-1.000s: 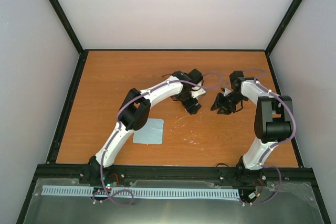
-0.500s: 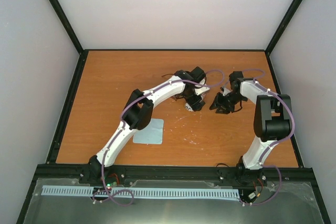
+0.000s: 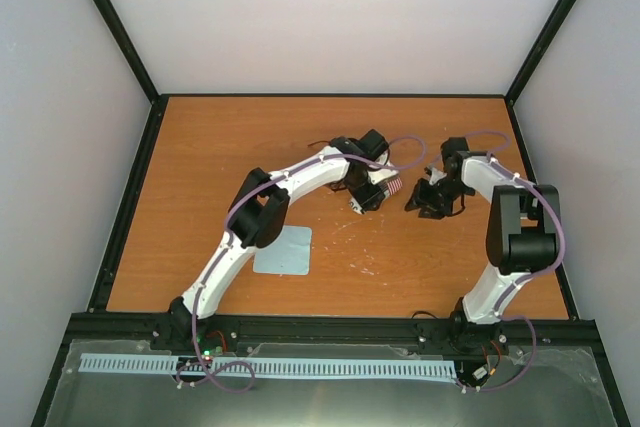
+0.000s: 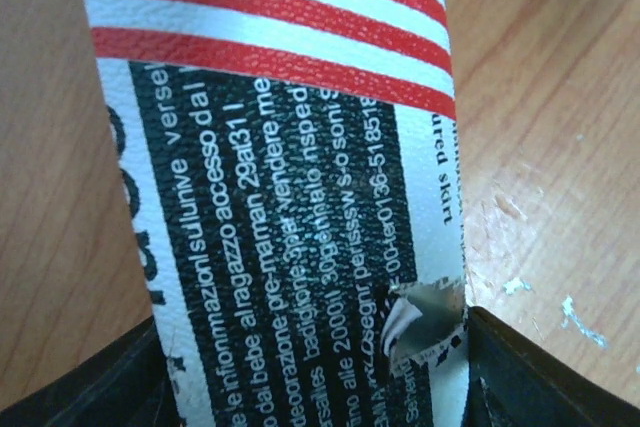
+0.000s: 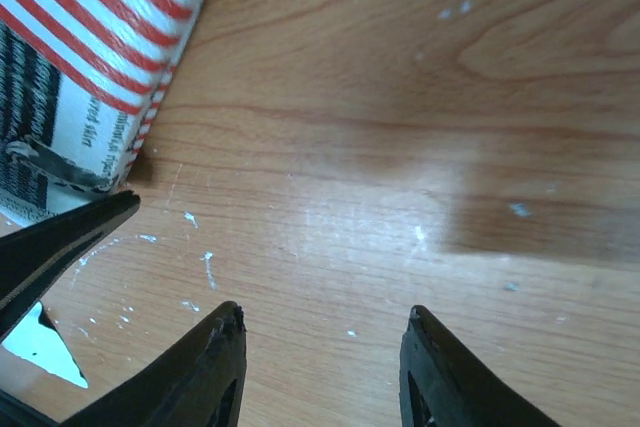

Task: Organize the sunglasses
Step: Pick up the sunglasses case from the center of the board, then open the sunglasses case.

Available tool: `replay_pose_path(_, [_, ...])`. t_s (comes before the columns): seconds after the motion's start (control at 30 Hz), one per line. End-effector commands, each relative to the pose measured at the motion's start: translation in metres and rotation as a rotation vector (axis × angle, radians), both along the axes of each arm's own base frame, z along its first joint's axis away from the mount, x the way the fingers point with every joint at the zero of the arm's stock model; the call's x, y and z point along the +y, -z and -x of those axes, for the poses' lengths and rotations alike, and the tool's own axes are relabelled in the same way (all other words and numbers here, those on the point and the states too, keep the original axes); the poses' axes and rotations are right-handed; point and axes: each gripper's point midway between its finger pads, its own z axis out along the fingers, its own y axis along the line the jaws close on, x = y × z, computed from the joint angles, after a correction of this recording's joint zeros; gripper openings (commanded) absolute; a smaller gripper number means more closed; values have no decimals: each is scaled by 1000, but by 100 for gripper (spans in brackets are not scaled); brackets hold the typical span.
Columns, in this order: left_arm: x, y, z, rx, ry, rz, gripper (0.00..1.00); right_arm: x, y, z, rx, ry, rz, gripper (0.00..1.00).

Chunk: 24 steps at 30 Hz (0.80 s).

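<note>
The sunglasses do not show in any view. A flag-patterned case [image 4: 280, 147], with red and white stripes and a black printed panel, fills the left wrist view. My left gripper [image 4: 312, 317] has a finger pressed against each long side of it, shut on the case. From above, the left gripper [image 3: 372, 195] sits mid-table and the case's striped end [image 3: 394, 187] pokes out to its right. My right gripper [image 3: 428, 201] hovers just right of that. In the right wrist view the right gripper [image 5: 325, 312] is open over bare wood, and the case [image 5: 90, 37] lies at its upper left.
A light blue square cloth [image 3: 283, 250] lies flat on the orange wooden table [image 3: 200, 167], partly under the left arm's elbow. Black frame rails run along the table's edges, with pale walls behind. White scuff marks dot the wood near the grippers.
My left gripper narrowed from wide open onto the case, and the case's striped end now shows beside it. The right gripper shifted slightly to the right.
</note>
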Motion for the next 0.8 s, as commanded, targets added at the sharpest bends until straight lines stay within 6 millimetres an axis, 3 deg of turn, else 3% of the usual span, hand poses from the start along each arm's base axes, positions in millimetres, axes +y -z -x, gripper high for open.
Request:
replay_pose_path(0.0, [15,10,24,113,48,-27,42,-16,-18,-10,-120,1,-2,45])
replay_pose_path(0.07, [9,-4,26,163,53,53,40,-22,-30,-14,-185,0,-28,47])
replay_pose_path(0.17, [-4,-41,31,292,75,255,39,-27,-50,-20,-268,37,-100,53])
replay_pose_path(0.37, [-16,-126,45,424,211,598,38,-9,-113,-22,-515,-35,-235,73])
replay_pose_path(0.57, [-13,-198,68,569,344,875,38,17,-180,-11,-723,-83,-456,77])
replay_pose_path(0.77, [3,-257,71,647,447,1114,37,25,-205,-7,-848,-43,-586,84])
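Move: Between the left fingers, the sunglasses case is already gripped near its silver end. Its middle is about 2 cm ahead and 2 cm to the right of that hand, level with it. From the left hand, the right gripper is some 10 cm to the right, 2 cm back and 2 cm higher; the sunglasses are about 9 cm ahead and 8 cm to the left. From the right hand, the case is roughly 8 cm to the left, 4 cm ahead and 2 cm lower. Lifting the gripped case about 17 cm off the board, the left hand also draws back some 6 cm and swings its fingers from pointing down to pointing right, its grip unchanged. The right hand rises as far, veering a few cm right and then back left towards the case, while its fingers tip up forward and left and open wide. ##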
